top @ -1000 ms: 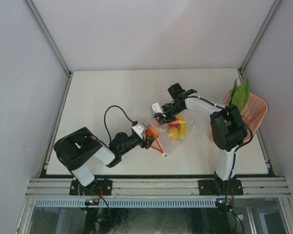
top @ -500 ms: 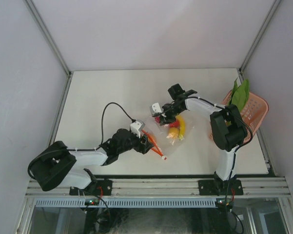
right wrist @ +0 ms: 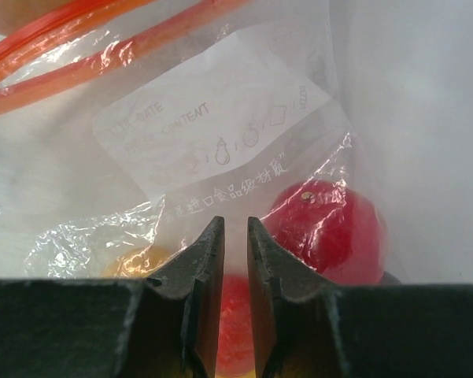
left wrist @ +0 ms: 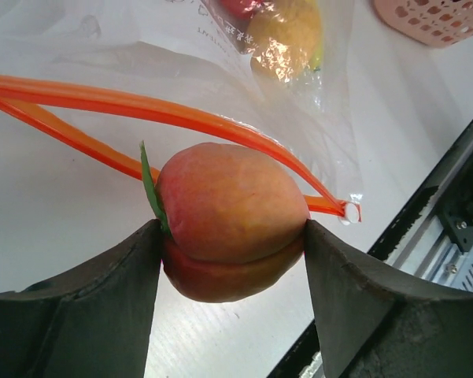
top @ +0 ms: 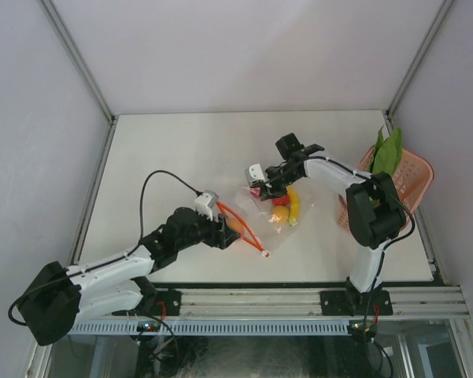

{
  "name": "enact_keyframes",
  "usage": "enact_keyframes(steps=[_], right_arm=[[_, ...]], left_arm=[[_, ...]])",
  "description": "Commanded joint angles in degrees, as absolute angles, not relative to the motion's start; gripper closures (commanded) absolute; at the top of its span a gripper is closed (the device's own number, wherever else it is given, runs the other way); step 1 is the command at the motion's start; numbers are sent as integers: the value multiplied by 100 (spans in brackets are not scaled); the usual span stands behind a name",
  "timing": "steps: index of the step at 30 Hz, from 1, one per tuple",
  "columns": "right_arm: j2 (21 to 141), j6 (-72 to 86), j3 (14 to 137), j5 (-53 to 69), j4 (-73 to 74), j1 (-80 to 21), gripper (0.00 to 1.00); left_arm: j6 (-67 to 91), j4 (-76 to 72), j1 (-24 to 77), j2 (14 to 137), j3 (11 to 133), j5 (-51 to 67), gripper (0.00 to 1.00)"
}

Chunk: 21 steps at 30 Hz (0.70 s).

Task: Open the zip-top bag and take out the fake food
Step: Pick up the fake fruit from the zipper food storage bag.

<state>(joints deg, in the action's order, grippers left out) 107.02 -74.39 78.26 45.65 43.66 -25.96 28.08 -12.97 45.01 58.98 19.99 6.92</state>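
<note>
The zip-top bag (top: 269, 220) lies crumpled at mid-table, its orange zipper strip (left wrist: 142, 106) gaping open toward my left arm. My left gripper (left wrist: 230, 236) is shut on an orange-red round fruit (top: 233, 224) with a green leaf, held just outside the bag's mouth above the table. Inside the bag remain a yellow banana (top: 293, 206), an orange fruit (top: 278, 214) and a red fruit (right wrist: 327, 228). My right gripper (right wrist: 234, 224) hovers over the bag's film by the white label (right wrist: 212, 134) at the far edge, with its jaws nearly together.
A pink lattice basket (top: 413, 177) sits at the right table edge with a long green leafy vegetable (top: 388, 153) standing in it. The metal frame rail (top: 252, 295) runs along the near edge, close to the bag's zipper end.
My left arm has drawn back left and toward the near edge, carrying the orange-red fruit out of the bag's mouth. The right gripper has stayed over the bag.
</note>
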Motion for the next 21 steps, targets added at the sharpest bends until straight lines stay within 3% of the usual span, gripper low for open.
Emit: enact_keyframes(steps=[1,15,21], right_arm=[[10264,-7443,7773,4953,4472,-2502,83],[9437,-7866,7618,5714,4928,-2376,79],[8476,-7685,7225,6225,4731,-2395,56]], left_arm=[[3164,-1016,4412,5475,2061,948,84],[3580,-625,4092,4318,2099,1719,84],[4574,-2044,3858,4456,1831,2583,84]])
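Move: The left hand already holds the peach, just clear of the bag's orange zip mouth, which lies some 7 cm below and 2 cm to the right. The basket stands about 43 cm to the left hand's right and 9 cm farther out, roughly level. From the right hand the peach is some 11 cm back and 10 cm left at about the same height; the bagged orange lies 7 cm back, 3 cm right and 5 cm down. The left hand keeps its grip on the peach and lifts it about 6 cm up from the zip mouth while easing a couple of centimetres back, tipping its right-pointing fingers up by some 15 degrees. The right hand rises about 8 cm away from the bag at the same time and draws back towards its base by 4 cm late on, its fingers, nearly shut at first, parting partway and tilting up a little. ##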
